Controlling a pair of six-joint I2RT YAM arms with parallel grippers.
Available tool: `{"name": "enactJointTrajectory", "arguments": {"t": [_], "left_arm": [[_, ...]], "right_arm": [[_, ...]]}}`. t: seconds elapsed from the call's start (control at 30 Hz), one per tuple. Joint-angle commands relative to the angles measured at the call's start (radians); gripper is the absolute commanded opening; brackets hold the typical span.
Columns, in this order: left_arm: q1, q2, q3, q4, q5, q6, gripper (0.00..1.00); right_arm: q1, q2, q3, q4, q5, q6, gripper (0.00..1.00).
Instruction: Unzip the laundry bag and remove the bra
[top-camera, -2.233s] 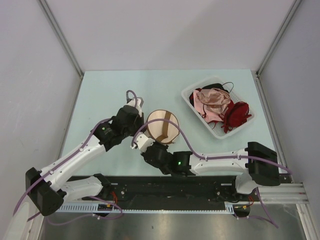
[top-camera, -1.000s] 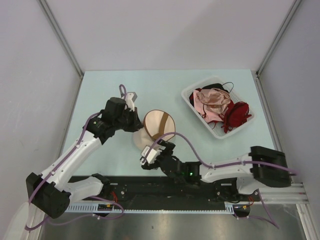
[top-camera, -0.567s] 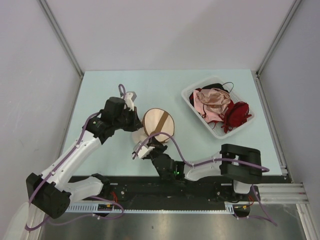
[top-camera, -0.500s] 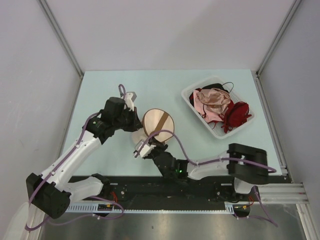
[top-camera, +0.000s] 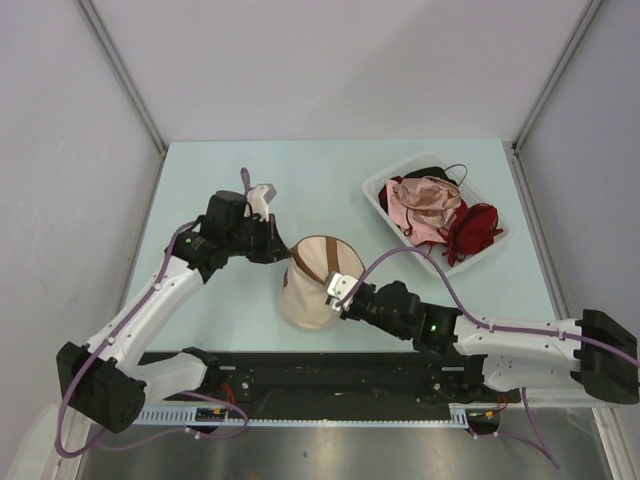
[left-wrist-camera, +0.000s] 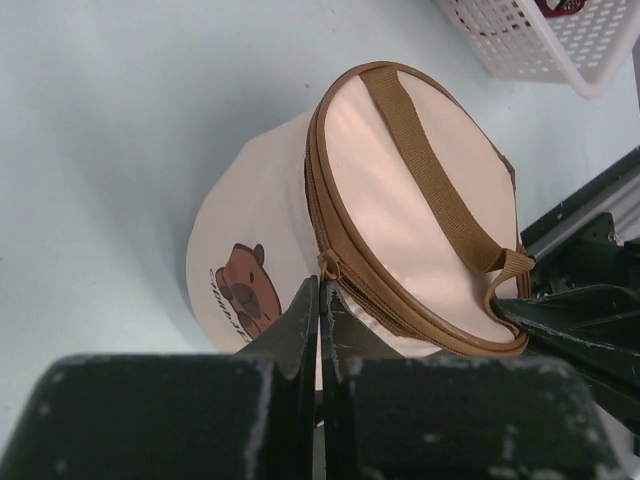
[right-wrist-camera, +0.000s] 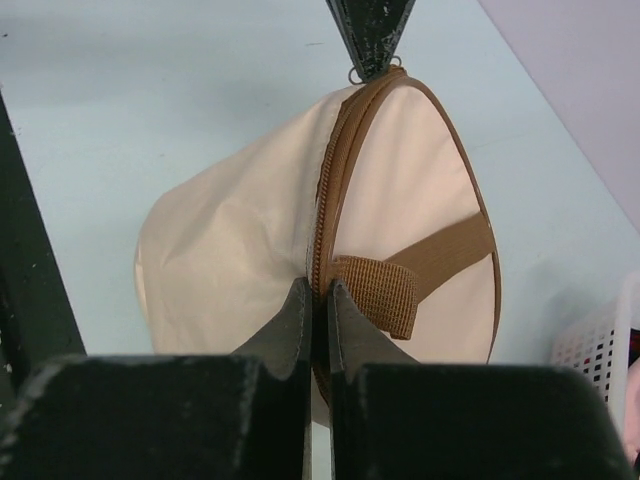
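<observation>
The beige laundry bag lies tipped on its side between both arms, its brown-strapped round lid slanted toward the back and its zipper closed. My left gripper is shut on the zipper pull at the lid's far-left rim. My right gripper is shut on the zippered rim of the laundry bag, right beside the strap's end. In the top view the left gripper and the right gripper sit on opposite sides of the lid. The bra is hidden.
A white plastic tray stands at the right back, holding a pink garment and a red-and-black one. Its mesh corner shows in the left wrist view. Grey walls enclose the table on three sides.
My right gripper swung from the bag's near-left to its near-right side and shut on the rim. The bag has been drawn nearer and tipped over; the left gripper still holds the pull.
</observation>
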Motion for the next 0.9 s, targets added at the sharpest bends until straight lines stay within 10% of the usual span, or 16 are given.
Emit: {"name": "enactJointTrajectory", "arguments": {"t": [0.0,0.13,0.27,0.3,0.87], "left_arm": [[0.037,0.044,0.001,0.077,0.005,0.042,0.0],[0.037,0.055,-0.012,0.097,0.033,0.036,0.0],[0.037,0.028,-0.015,0.086,0.033,0.011,0.01],[0.037,0.02,-0.016,0.082,0.03,0.005,0.0],[0.036,-0.084,-0.101,0.074,0.027,-0.048,0.0]], "right_arm": [[-0.001,-0.061,-0.03,-0.111,-0.05,0.004,0.0],[-0.002,-0.084,-0.032,-0.117,-0.023,0.018,0.0],[0.009,-0.119,-0.01,-0.095,-0.007,0.073,0.89],[0.016,-0.121,0.008,-0.067,0.007,0.084,0.98],[0.164,0.442,0.369,0.229,0.539,0.351,0.89]]}}
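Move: The zip pull on the laundry bag is already pinched in the left fingers; from the right hand it sits about 7 cm ahead and 8 cm to the left, at nearly the same height. The right fingers grip the brown zip band, with the middle of the lid strap some 5 cm ahead and 1 cm to the right of them. The white basket lies roughly 16 cm ahead and 22 cm to the right, about 12 cm lower. The bag's brown zip band, still pinched at first, is eased slightly right and back by the right hand, then let go as its fingers spread wide; that hand swings about 10 cm left and some 4 cm up towards the zip pull, turning about 15 degrees clockwise. The left hand dips about 1.5 cm and keeps its pinch on the pull. ##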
